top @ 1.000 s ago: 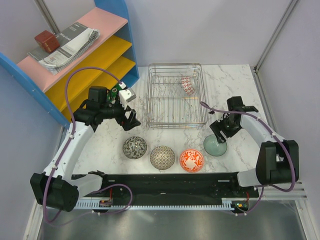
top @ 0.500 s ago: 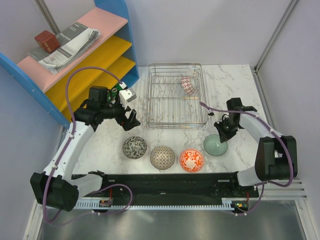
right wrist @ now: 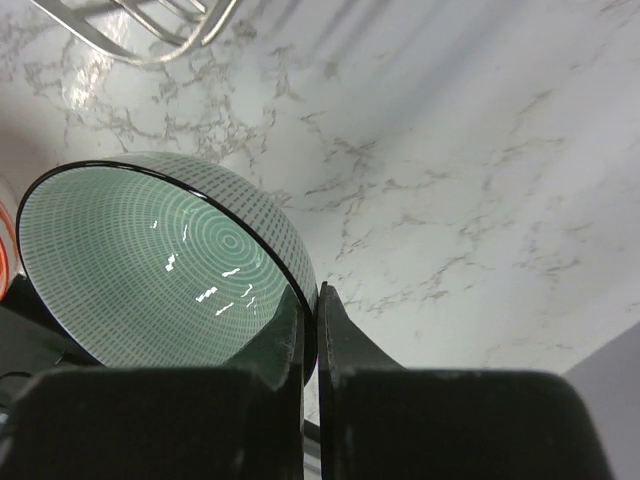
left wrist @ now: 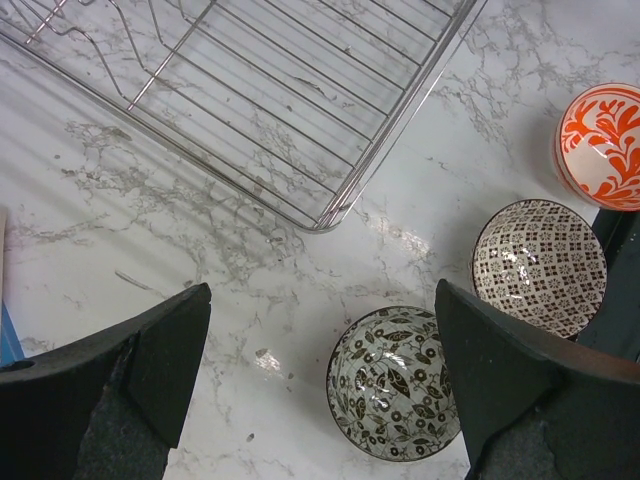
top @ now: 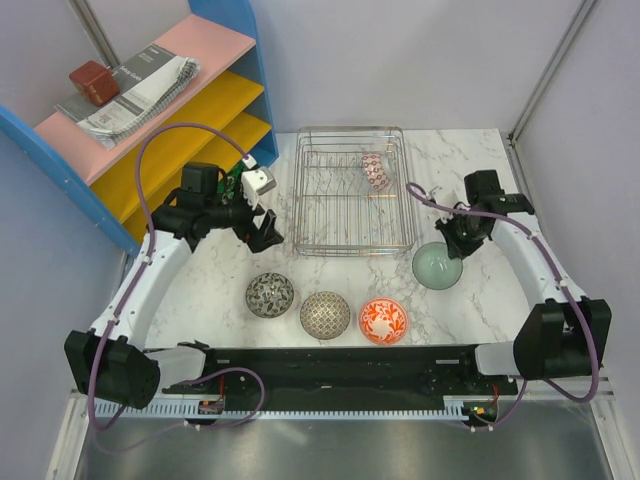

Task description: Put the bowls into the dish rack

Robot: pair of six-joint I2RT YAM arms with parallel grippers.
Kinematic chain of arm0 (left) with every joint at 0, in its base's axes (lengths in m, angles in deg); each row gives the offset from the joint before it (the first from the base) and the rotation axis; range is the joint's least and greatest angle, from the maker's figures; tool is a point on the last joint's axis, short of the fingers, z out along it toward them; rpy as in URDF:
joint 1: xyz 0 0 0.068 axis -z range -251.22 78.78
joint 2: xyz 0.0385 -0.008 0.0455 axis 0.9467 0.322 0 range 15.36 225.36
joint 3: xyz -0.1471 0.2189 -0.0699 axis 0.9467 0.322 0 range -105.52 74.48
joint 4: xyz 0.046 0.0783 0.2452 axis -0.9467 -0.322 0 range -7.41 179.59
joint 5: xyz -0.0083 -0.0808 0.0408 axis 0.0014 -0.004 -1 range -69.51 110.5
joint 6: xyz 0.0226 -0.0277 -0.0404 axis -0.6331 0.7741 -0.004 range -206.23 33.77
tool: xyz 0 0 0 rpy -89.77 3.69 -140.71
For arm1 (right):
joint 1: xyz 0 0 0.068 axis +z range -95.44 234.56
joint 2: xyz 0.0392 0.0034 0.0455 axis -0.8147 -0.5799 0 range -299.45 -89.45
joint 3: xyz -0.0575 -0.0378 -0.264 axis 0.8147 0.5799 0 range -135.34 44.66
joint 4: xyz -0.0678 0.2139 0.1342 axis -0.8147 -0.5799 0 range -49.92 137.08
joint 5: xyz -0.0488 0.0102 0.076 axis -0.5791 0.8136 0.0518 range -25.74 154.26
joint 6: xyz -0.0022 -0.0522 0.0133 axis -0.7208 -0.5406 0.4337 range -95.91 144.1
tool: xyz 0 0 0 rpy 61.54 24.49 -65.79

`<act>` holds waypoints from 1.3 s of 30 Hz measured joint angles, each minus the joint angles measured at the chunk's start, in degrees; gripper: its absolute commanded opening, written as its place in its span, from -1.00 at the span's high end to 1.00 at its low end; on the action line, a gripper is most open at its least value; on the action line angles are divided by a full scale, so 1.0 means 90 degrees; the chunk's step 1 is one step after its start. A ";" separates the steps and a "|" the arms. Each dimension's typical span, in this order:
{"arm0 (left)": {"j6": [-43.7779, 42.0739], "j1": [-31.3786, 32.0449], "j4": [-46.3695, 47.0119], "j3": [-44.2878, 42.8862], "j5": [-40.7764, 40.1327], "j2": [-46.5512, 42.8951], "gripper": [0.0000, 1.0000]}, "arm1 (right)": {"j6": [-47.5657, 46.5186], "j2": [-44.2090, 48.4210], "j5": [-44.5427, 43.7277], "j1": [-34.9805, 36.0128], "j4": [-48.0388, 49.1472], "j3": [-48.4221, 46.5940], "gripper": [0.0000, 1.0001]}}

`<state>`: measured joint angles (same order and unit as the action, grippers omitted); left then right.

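Note:
My right gripper (top: 456, 246) (right wrist: 310, 296) is shut on the rim of the pale green bowl (top: 436, 266) (right wrist: 165, 262), one finger inside and one outside. The bowl hangs tilted above the marble, just off the dish rack's (top: 352, 250) near right corner. A patterned bowl (top: 373, 172) stands on edge inside the rack. The dark grey (top: 270, 295) (left wrist: 395, 383), beige-grey (top: 325, 314) (left wrist: 540, 265) and red-orange (top: 383, 321) (left wrist: 605, 145) bowls sit in a row near the front. My left gripper (top: 263, 232) (left wrist: 320, 290) hovers open beside the rack's (left wrist: 397, 125) left corner, above the dark grey bowl.
A blue-framed shelf (top: 255, 90) with pink and yellow boards stands at the back left, holding a magazine (top: 135, 92) and a red-brown block (top: 90, 80). A metal post (top: 545, 70) runs along the right wall. The arms' black base rail (top: 330, 365) lines the near edge.
The right gripper shut on the green bowl's rim, lifted it and carried it back towards the rack's corner. The left gripper shifted slightly towards the rack, still open.

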<state>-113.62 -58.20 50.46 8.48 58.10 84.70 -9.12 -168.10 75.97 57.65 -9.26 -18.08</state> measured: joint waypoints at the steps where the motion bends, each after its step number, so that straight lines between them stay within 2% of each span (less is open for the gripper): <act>1: 0.0010 0.0000 0.0002 -0.0041 0.0000 0.0061 -0.99 | 0.0000 0.0066 -0.0002 0.0000 -0.0066 -0.0199 1.00; 8: 0.0542 0.0039 0.0206 -0.0335 -0.0007 0.0457 -0.99 | 0.0274 -0.0063 0.0068 0.0002 -0.0576 -0.1727 1.00; 14: 0.1309 0.0197 0.0447 -0.1343 -0.0413 0.1265 -1.00 | 0.1015 -0.1020 -0.0056 0.0199 -0.0447 -0.3155 1.00; 20: 0.2096 0.0408 0.0525 -0.2421 -0.1015 0.1994 -0.99 | 0.1863 -0.1977 -0.0690 0.0942 0.0010 -0.3995 1.00; 28: 0.2841 0.0816 0.0527 -0.3473 -0.1817 0.2973 -0.99 | 0.2943 -0.2902 -0.1467 0.1678 0.0777 -0.4741 1.00; 39: 0.3463 0.1039 0.0347 -0.3891 -0.2489 0.3859 -0.94 | 0.4299 -0.3189 -0.2234 0.2271 0.2018 -0.4743 1.00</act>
<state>-82.46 -48.84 53.58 -26.54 35.70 119.43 29.57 -196.80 55.86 78.09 8.91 -60.77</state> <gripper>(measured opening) 0.988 0.034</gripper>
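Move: The right hand already holds the green bowl off the table. The dish rack's middle is about 17 cm ahead, 19 to its left and 8 below; the racked bowl stands some 22 ahead, 15 left, and the orange bowl 12 back, 14 left. From the left hand, the green bowl lies about 33 cm right, 5 back and 14 lower. The rack's middle is 14 ahead and 17 right of the left hand, the leaf-patterned bowl about 9 straight back, both some 20 below. Keeping its pinch on the green bowl's rim, the right hand lifts it about 11 cm, then carries it roughly 21 cm forward and 16 left over the dish rack, fingers tilting outward and turning clockwise. The open left hand closes in on it, forward some 15 cm and a little right, rising then sinking again while turning about 25 degrees counter-clockwise. ##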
